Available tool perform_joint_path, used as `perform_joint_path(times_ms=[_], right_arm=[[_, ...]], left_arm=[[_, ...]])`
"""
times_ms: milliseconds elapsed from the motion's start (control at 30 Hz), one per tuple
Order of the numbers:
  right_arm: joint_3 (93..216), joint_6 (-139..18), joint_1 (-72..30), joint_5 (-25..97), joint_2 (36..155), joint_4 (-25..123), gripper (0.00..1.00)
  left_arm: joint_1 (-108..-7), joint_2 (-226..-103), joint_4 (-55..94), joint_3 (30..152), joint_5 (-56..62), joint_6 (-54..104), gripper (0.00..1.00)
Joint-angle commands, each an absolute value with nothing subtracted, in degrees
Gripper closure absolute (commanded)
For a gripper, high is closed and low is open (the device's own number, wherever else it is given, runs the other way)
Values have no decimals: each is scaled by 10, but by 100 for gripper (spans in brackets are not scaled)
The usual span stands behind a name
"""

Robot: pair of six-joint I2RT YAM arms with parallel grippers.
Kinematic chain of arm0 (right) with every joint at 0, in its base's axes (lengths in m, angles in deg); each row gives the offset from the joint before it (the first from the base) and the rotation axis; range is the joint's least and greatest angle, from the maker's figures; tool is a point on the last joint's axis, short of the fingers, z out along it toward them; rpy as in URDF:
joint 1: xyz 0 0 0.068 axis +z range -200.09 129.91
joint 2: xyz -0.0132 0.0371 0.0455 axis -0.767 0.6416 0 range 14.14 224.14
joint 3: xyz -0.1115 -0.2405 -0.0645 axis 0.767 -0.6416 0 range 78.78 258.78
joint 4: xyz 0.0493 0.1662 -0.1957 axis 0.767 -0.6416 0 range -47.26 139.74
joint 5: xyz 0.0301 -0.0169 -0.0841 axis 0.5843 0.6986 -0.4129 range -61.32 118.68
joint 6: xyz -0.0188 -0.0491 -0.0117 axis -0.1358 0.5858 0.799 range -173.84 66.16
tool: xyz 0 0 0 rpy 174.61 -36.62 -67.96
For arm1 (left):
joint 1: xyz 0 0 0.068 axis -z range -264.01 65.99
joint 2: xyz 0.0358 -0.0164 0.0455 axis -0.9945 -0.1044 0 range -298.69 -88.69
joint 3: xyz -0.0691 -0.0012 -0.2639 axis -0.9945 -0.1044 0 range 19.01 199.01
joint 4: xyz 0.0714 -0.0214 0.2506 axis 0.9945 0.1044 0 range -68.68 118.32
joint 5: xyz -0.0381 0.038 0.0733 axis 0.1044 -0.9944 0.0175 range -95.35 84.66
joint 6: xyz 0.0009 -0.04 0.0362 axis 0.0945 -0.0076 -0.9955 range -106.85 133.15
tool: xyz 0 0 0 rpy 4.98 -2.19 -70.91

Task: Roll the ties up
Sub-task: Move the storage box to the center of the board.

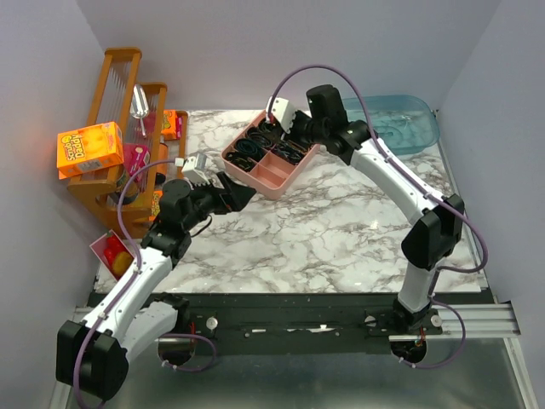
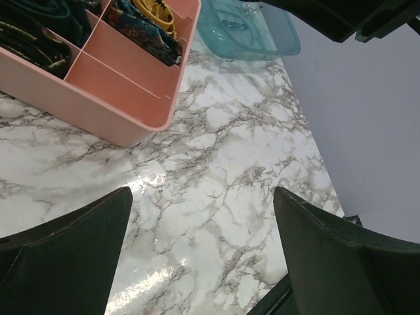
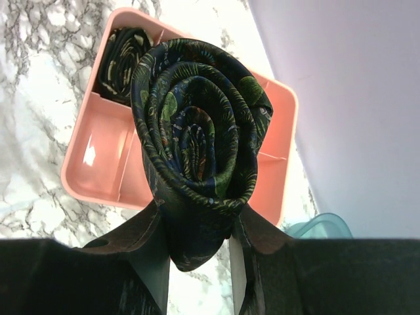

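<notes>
A tie (image 3: 200, 125), dark with green leaf print and rolled into a tight spiral, sits between the fingers of my right gripper (image 3: 197, 230), which is shut on it. That gripper (image 1: 288, 135) hovers over the pink divided tray (image 1: 300, 173). Below it, one compartment holds another rolled tie (image 3: 121, 56), and the nearer compartments (image 3: 108, 154) show bare pink floor. More rolled ties (image 1: 251, 145) fill the tray's far cells. My left gripper (image 1: 247, 194) stands open just left of the tray's near corner, with only marble between its fingers (image 2: 65, 256).
A teal plastic tub (image 1: 400, 123) stands at the back right, also seen behind the tray (image 2: 249, 29). A wooden rack (image 1: 119, 128) with an orange box (image 1: 89, 149) lines the left wall. A red-and-yellow packet (image 1: 115, 251) lies by the left arm.
</notes>
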State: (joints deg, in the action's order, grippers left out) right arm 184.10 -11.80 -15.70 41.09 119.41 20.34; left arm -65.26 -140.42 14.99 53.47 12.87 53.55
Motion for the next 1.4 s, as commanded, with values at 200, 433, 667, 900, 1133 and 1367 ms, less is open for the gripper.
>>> perform_joint_path(times_ms=[200, 433, 667, 900, 1133, 1367], right_arm=[[1930, -198, -165, 437, 1243, 107, 94], [2085, -184, -166, 467, 1345, -54, 100], [2073, -149, -165, 462, 1364, -84, 100], [2106, -120, -165, 424, 1407, -135, 100], [2125, -121, -164, 397, 1445, -132, 100], [2134, -121, -163, 380, 1466, -115, 100]], left_arm=[[-661, -1410, 134, 528, 153, 537, 1], [-664, -1411, 129, 521, 158, 538, 1], [-668, -1408, 126, 510, 162, 538, 1], [-672, -1411, 124, 508, 165, 532, 1], [-676, -1422, 117, 507, 176, 531, 1], [-679, -1427, 116, 503, 179, 530, 1]])
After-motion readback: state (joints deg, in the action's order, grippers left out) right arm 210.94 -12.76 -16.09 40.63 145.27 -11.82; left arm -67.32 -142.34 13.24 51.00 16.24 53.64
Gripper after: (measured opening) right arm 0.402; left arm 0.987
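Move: Below the right hand, which still holds the rolled tie, the storage box's empty front compartment lies about 6 cm to the left, level with it and some 23 cm down. In the box the navy tie sits roughly 5 cm ahead of the hand and the teal tie 7 cm ahead and 12 cm left. The blue bin is about 14 cm ahead and 26 cm right. From the left hand that compartment lies some 15 cm ahead and 9 cm right. Lowering the rolled tie towards the storage box's empty front compartment, the right hand first dips and lifts again by a couple of centimetres, then sinks steadily, ending about 14 cm lower and otherwise almost where it was. Its fingers tip down by some 30 degrees and keep their pinch on the tie. The idle left hand, still open, settles about 2 cm. ##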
